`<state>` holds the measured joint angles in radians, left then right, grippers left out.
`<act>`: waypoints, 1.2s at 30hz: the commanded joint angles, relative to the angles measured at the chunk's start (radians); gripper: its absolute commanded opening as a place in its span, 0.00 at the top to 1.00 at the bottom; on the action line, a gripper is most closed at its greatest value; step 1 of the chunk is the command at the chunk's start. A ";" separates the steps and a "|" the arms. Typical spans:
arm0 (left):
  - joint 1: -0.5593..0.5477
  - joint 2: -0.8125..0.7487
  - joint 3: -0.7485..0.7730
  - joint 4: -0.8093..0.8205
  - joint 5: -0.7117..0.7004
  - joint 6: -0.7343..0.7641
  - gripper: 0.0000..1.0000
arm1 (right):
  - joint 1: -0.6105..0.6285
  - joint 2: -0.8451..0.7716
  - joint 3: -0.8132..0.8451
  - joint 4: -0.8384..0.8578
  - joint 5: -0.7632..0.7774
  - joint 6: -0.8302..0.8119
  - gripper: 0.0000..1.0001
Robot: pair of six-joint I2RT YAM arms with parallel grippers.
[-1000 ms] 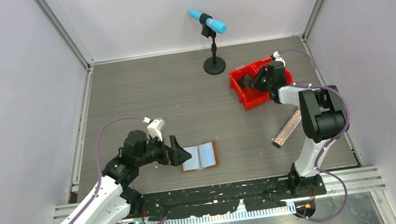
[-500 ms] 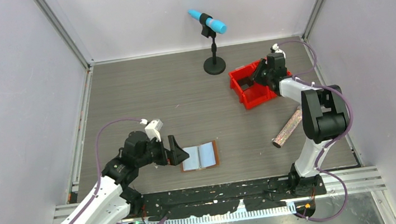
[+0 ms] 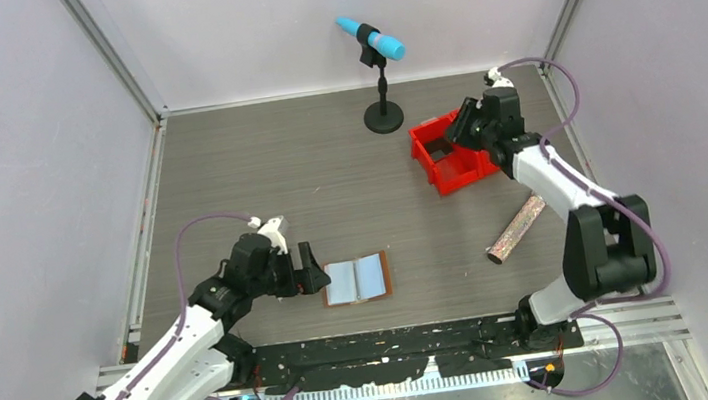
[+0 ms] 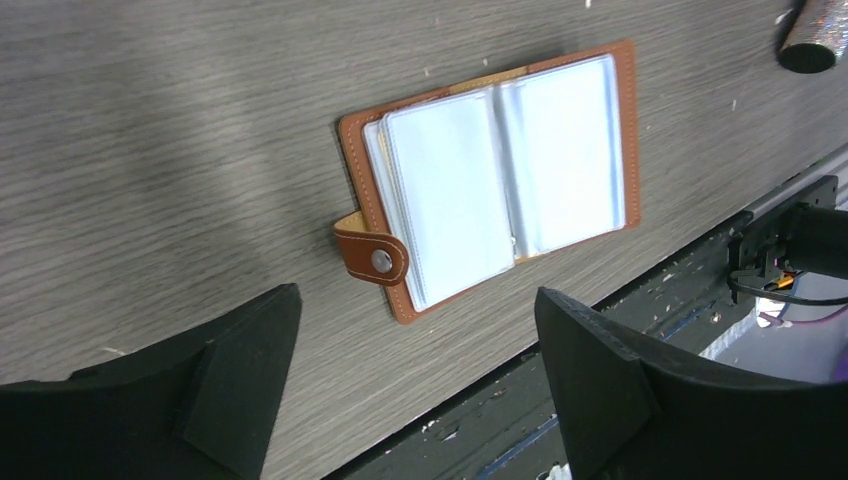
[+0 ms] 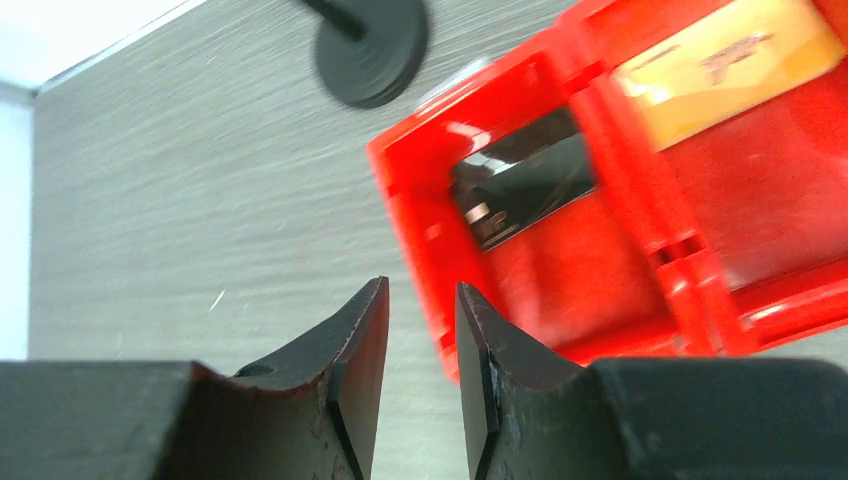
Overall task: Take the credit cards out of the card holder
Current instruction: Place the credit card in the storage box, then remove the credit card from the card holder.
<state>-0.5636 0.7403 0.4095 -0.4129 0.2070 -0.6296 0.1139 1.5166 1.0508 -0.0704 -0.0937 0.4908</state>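
Observation:
The card holder (image 3: 359, 279) lies open and flat on the table near the front edge. It is brown leather with pale sleeves and a snap tab (image 4: 373, 258). No credit cards show in its sleeves (image 4: 500, 180). My left gripper (image 3: 313, 269) hovers just left of it, jaws wide open and empty (image 4: 415, 295). My right gripper (image 3: 462, 125) hangs over the red bin (image 3: 440, 176), slightly open with nothing between its fingers (image 5: 421, 285). A dark card (image 5: 520, 185) and a yellow card (image 5: 720, 60) lie in separate compartments of the bin (image 5: 420, 215).
A microphone stand (image 3: 383, 116) with a blue head stands at the back centre. A glittery tube (image 3: 516, 229) lies right of the card holder, and its end shows in the left wrist view (image 4: 812, 40). A black strip (image 3: 397, 346) runs along the table's near edge. Walls close three sides.
My right gripper has pulled up and back from inside the red bin and its jaws have parted. My left gripper has dropped lower and shifted slightly left of the card holder.

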 commanded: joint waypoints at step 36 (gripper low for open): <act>-0.002 0.258 -0.031 0.266 0.223 -0.059 1.00 | 0.977 -0.247 -0.303 -0.058 0.367 0.310 0.31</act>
<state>-0.5636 1.0309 0.3981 -0.2153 0.3725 -0.6563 1.0622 1.2388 0.6827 -0.1398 0.2005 0.7921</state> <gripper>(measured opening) 0.025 0.676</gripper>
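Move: The card holder lies open on the table with its snap strap about 2 cm right of the left hand, level with it fore and aft, and 5 cm below. The holder's middle is roughly 10 cm to the right and 1 cm ahead of that hand. From the right hand the holder's middle is some 25 cm back, 24 cm left and 13 cm down. The red storage box's middle sits 3 cm ahead and 8 cm right of the right hand, and the glitter tube 17 cm back and 15 cm right. The left fingers close from wide open and pinch the card holder's snap strap after the hand sinks about 4.5 cm, tipping slightly down; still gripping, they ease a little right and up. The right hand leaves the storage box, swinging back some 26 cm and left to just above the holder. It rises briefly, then sinks, turns about 30 degrees counter-clockwise, and opens wider. ##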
